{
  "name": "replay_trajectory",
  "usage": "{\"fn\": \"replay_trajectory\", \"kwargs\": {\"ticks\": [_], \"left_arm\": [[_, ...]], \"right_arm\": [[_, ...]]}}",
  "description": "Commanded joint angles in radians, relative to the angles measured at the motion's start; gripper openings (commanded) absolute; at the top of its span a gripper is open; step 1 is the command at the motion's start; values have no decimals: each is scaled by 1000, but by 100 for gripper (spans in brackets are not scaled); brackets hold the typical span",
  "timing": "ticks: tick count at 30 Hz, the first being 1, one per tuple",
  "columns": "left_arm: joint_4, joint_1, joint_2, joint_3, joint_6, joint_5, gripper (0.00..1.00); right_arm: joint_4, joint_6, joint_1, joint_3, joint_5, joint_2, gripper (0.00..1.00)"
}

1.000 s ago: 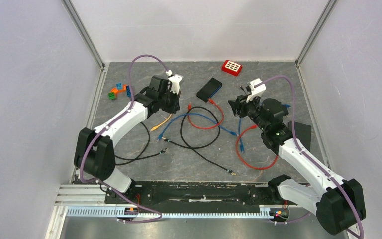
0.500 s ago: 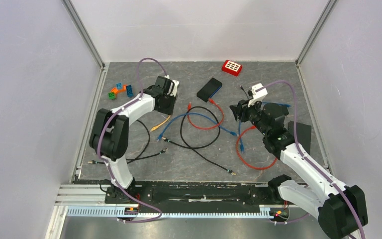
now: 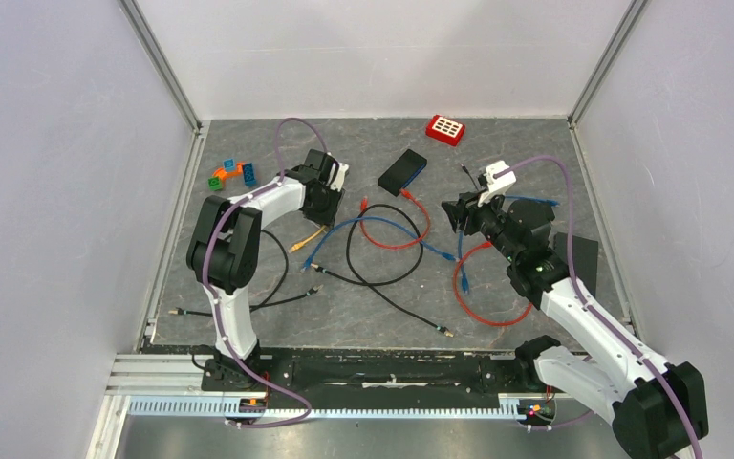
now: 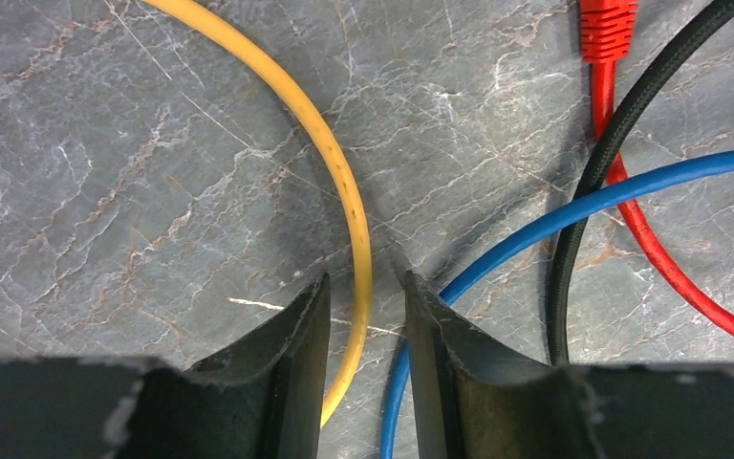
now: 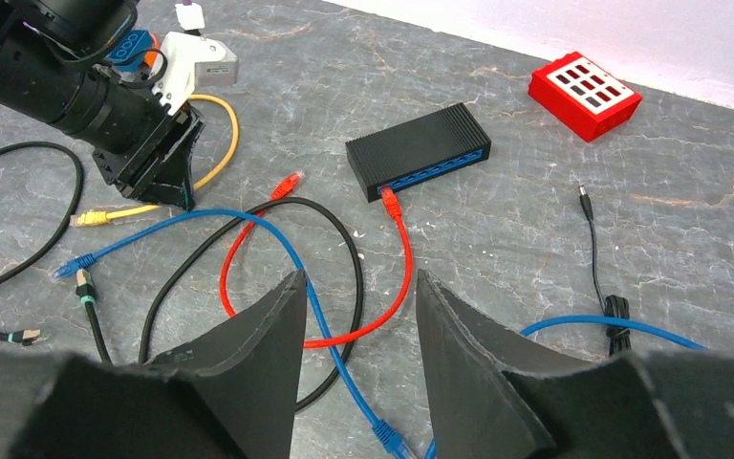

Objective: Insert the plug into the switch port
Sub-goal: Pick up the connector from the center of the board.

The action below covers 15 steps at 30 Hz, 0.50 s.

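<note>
The black switch lies at the back middle of the table, its blue port side facing forward. One red plug rests against that port side; whether it is seated I cannot tell. The red cable's other plug lies loose. My left gripper points down at the table and is open, with the yellow cable running between its fingers untouched. The yellow plug lies on the table. My right gripper hovers open and empty above the red and blue cables, right of the switch.
Blue and black cables loop across the middle of the table. A red block sits at the back, coloured bricks at the back left, a thin black barrel-plug lead to the right, and a black pad by the right wall.
My left gripper has gone from shut to open and lowered astride the yellow cable, its elbow folding back. The right arm has shifted only slightly.
</note>
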Motion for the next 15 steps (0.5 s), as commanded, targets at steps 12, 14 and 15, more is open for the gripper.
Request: {"fn": "replay_trajectory", "kwargs": {"ticks": [12,14,15], "left_arm": [[12,-4,-80,29,76,46,2],[13,-6,-140,18,107,94,2],[20,-10,-168,8,121,121,2]], "right_arm": [[29,13,1,14,-24,-19,48],[30,31,1,24,-35,-12,48],[29,41,1,29,-37,-9,48]]}}
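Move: Between the left hand's open fingertips already lies the yellow cable, practically at the hand point. Its yellow plug is about 5 cm back and 7 cm left of the hand; the blue cable's nearest stretch is about 2 cm right and level with the hand, its blue plug some 8 cm back and 4 cm left. The loose red plug lies roughly 5 cm ahead and 8 cm right. From the right hand, that yellow stretch is some 29 cm left, 8 cm ahead and 22 cm below. Closing on the yellow cable, the left fingers go from a bit under half open to nearly shut and pinch it just short of the blue cable, fingertips still pointing down. The hand hardly travels meanwhile, creeping forward about half a centimetre, then starts to rise, up about 1 cm and slightly right, only once the grip is made. ##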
